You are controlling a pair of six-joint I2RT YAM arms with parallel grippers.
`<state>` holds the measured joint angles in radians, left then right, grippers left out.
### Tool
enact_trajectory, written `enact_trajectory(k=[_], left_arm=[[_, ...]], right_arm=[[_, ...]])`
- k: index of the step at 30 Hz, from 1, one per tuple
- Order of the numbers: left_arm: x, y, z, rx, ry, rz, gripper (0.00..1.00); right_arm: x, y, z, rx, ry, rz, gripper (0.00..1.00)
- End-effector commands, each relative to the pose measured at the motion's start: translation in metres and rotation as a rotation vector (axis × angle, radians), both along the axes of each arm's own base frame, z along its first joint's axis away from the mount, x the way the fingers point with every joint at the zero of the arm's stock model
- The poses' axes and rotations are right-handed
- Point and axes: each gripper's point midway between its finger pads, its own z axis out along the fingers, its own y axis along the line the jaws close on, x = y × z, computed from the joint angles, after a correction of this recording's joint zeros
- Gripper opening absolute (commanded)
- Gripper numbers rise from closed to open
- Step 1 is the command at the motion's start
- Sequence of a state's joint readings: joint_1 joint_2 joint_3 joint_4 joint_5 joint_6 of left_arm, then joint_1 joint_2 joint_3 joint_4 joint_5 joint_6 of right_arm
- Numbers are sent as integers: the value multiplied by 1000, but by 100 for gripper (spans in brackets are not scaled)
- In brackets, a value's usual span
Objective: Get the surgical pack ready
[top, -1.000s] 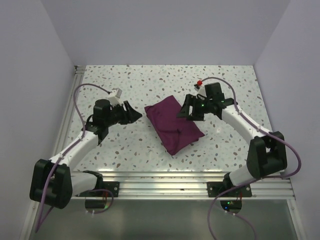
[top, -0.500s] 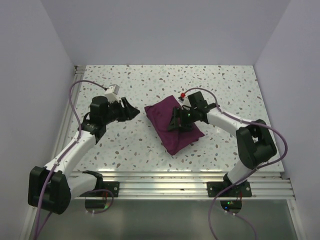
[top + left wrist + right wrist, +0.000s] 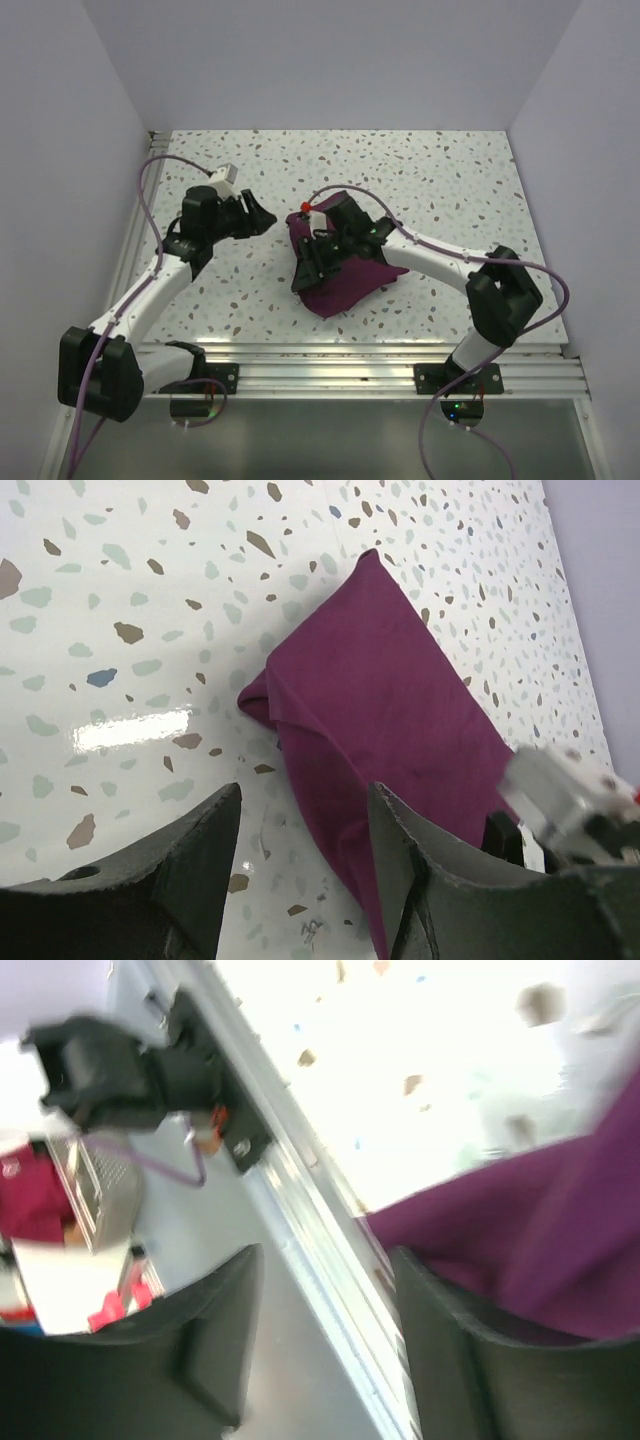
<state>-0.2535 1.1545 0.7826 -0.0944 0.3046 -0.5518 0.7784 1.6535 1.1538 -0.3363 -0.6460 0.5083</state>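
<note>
The surgical pack [image 3: 362,276] is a plum-purple folded bundle lying rumpled on the speckled table, mid-table. My right gripper [image 3: 305,268] reaches across it to its left end, tilted toward the near edge. In the blurred right wrist view the jaws [image 3: 328,1255] stand apart with nothing between them, and the purple cloth [image 3: 540,1240] lies against the right finger. My left gripper [image 3: 262,220] hovers open just left of the pack. In the left wrist view its jaws [image 3: 305,795] frame bare table, with the pack [image 3: 390,710] ahead and its near edge running behind the right finger.
An aluminium rail [image 3: 330,360] runs along the near table edge and shows in the right wrist view [image 3: 310,1230]. Another rail [image 3: 135,230] lines the left side. Walls close the left, back and right. The right arm's white link [image 3: 560,790] intrudes at the right of the left wrist view.
My right arm has swung left across the pack, its jaws narrowing, and the pack has shifted left and rumpled. My left gripper has edged slightly away from the near edge, still open.
</note>
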Motion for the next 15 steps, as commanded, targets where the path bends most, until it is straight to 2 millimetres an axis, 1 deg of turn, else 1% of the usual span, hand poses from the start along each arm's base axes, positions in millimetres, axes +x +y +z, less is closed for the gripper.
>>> enact_trajectory(k=[1, 2, 4, 5, 6, 7, 8, 9, 10, 11, 12, 13, 14, 15], left_arm=[[14, 4, 11, 25, -37, 13, 58], [16, 3, 8, 27, -28, 13, 58], [20, 0, 10, 20, -33, 2, 58], [22, -1, 9, 19, -31, -2, 58], [25, -4, 4, 16, -20, -16, 58], [29, -7, 7, 11, -24, -23, 58], [32, -9, 0, 12, -5, -30, 58], [35, -13, 1, -1, -11, -52, 58], [40, -17, 4, -9, -18, -59, 58], [44, -19, -4, -10, 3, -68, 58], [46, -23, -3, -18, 7, -84, 59], [51, -26, 4, -24, -7, -93, 59], [55, -28, -1, -24, 7, -99, 59], [59, -30, 3, -24, -2, -111, 59]], right_arm=[[-27, 2, 24, 45, -15, 113, 64], [-33, 2, 24, 47, -5, 123, 67], [-38, -5, 30, 48, -14, 119, 75], [-33, -9, 32, 31, -48, 85, 76], [-30, -14, 40, 32, -78, 59, 77], [-26, -20, 42, 10, -96, 25, 77], [-17, -27, 43, -12, -112, -34, 77], [-12, -34, 42, -26, -120, -73, 77], [-5, -44, 53, -19, -155, -126, 77], [1, -51, 53, -37, -160, -176, 77], [10, -63, 47, -82, -190, -246, 77], [13, -69, 53, -72, -212, -277, 77], [17, -75, 53, -76, -214, -312, 77], [19, -83, 47, -100, -217, -340, 77]])
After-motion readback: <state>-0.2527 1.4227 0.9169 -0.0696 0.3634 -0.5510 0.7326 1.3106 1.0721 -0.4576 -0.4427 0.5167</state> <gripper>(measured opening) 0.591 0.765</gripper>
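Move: The cloth's left corner lies about 4 cm ahead of the left hand, 5 cm to its right and roughly 10 cm below; the far corner is some 9 cm ahead and 16 cm to the right. From the right hand, the folded cloth's middle lies about 6 cm ahead, 8 cm to the right and 5 cm below, its near corner some 7 cm back and 4 cm right. Left hand reaches about 5 cm forward-down towards cloth's left corner; right opens wider, backs off, then rises rightward. ##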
